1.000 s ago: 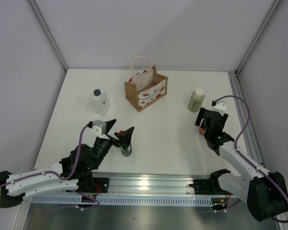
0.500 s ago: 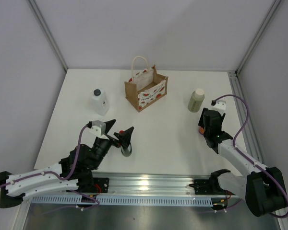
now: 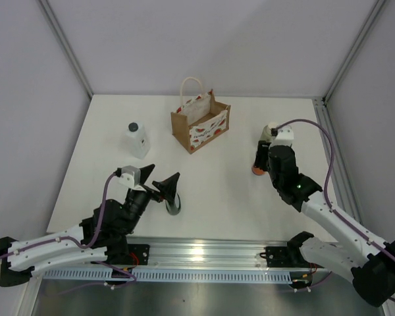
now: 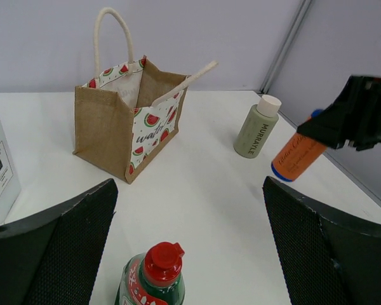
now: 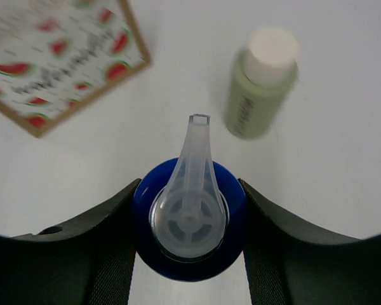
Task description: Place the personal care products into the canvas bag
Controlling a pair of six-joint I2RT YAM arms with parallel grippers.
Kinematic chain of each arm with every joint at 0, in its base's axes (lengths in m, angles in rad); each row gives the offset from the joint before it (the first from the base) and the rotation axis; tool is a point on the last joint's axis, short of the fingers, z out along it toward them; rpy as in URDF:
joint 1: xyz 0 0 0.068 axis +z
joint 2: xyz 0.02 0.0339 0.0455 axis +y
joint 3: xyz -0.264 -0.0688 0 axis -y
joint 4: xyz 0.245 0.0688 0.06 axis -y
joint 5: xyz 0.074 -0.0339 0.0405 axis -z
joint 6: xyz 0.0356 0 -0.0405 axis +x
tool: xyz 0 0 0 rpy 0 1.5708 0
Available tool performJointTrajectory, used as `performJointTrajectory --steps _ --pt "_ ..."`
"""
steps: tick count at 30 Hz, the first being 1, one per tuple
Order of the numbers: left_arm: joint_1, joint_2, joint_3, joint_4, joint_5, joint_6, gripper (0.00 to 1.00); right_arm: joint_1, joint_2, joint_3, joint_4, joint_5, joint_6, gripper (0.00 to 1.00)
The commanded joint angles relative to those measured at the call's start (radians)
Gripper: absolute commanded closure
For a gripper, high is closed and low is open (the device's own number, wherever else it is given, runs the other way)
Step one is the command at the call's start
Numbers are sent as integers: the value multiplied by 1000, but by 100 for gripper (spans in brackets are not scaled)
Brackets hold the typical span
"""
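The canvas bag (image 3: 201,123) (image 4: 130,121) stands open at the back middle. My right gripper (image 3: 259,162) (image 5: 190,235) is shut on the orange bottle (image 3: 257,170) (image 4: 296,154), its fingers pressed against the blue cap (image 5: 190,222); the bottle hangs tilted. The beige-olive bottle (image 3: 266,135) (image 4: 256,127) (image 5: 261,86) stands just behind it, partly hidden in the top view. My left gripper (image 3: 159,181) (image 4: 190,254) is open, with the dark green bottle with the red cap (image 3: 174,205) (image 4: 155,279) standing untouched between its fingers. A translucent white bottle (image 3: 137,139) (image 4: 0,168) stands at the left.
White walls with metal corner posts (image 3: 66,46) close the table on three sides. A metal rail (image 3: 204,253) runs along the near edge by the arm bases. One rope handle (image 4: 111,32) of the bag stands upright.
My right gripper has shut on the orange bottle and carried it left and away from me, toward the bag. My left gripper shifted only slightly and stayed open.
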Motion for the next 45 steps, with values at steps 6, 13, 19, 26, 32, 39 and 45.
performJointTrajectory --steps 6,13,19,26,32,39,45 --pt "-7 -57 -40 49 -40 -32 1 199 253 540 101 -41 -150 100" --pt "-7 -48 -43 57 -60 -31 1 197 574 973 65 -152 -190 100" --pt "-7 -37 -44 62 -64 -38 1 151 812 1229 81 -251 -171 100" --pt "-7 -32 -41 65 -69 -31 1 97 1077 1504 -12 -235 -149 100" --pt "-7 -28 -43 63 -27 -51 1 97 1154 1469 28 -262 -150 100" --pt "-7 -8 -26 40 -38 -63 1 105 1165 1326 129 -239 -141 100" --pt "-7 -46 -43 48 -38 -66 1 105 1170 1217 212 -247 -109 100"
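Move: The right hand holds the blue-topped orange bottle, already clear of the table. The canvas bag it is headed for stands about 22 cm ahead and 24 cm to this hand's left, its middle some 9 cm lower. The green bottle is about 12 cm ahead and 3 cm right, its middle about 11 cm below. From the left hand, the bag lies some 34 cm ahead, 8 cm right and 19 cm below. Up, left and forward in one fast arc: the right hand lifts the gripped orange bottle about 20 cm while swinging some 25 cm left, runs on forward over the canvas bag, then sinks nearly as far as it rose, lowering the bottle into the bag's mouth. The wrist turns about 20 degrees counter-clockwise; the fingers first tip up, then level back to their starting slant and keep their grip. ##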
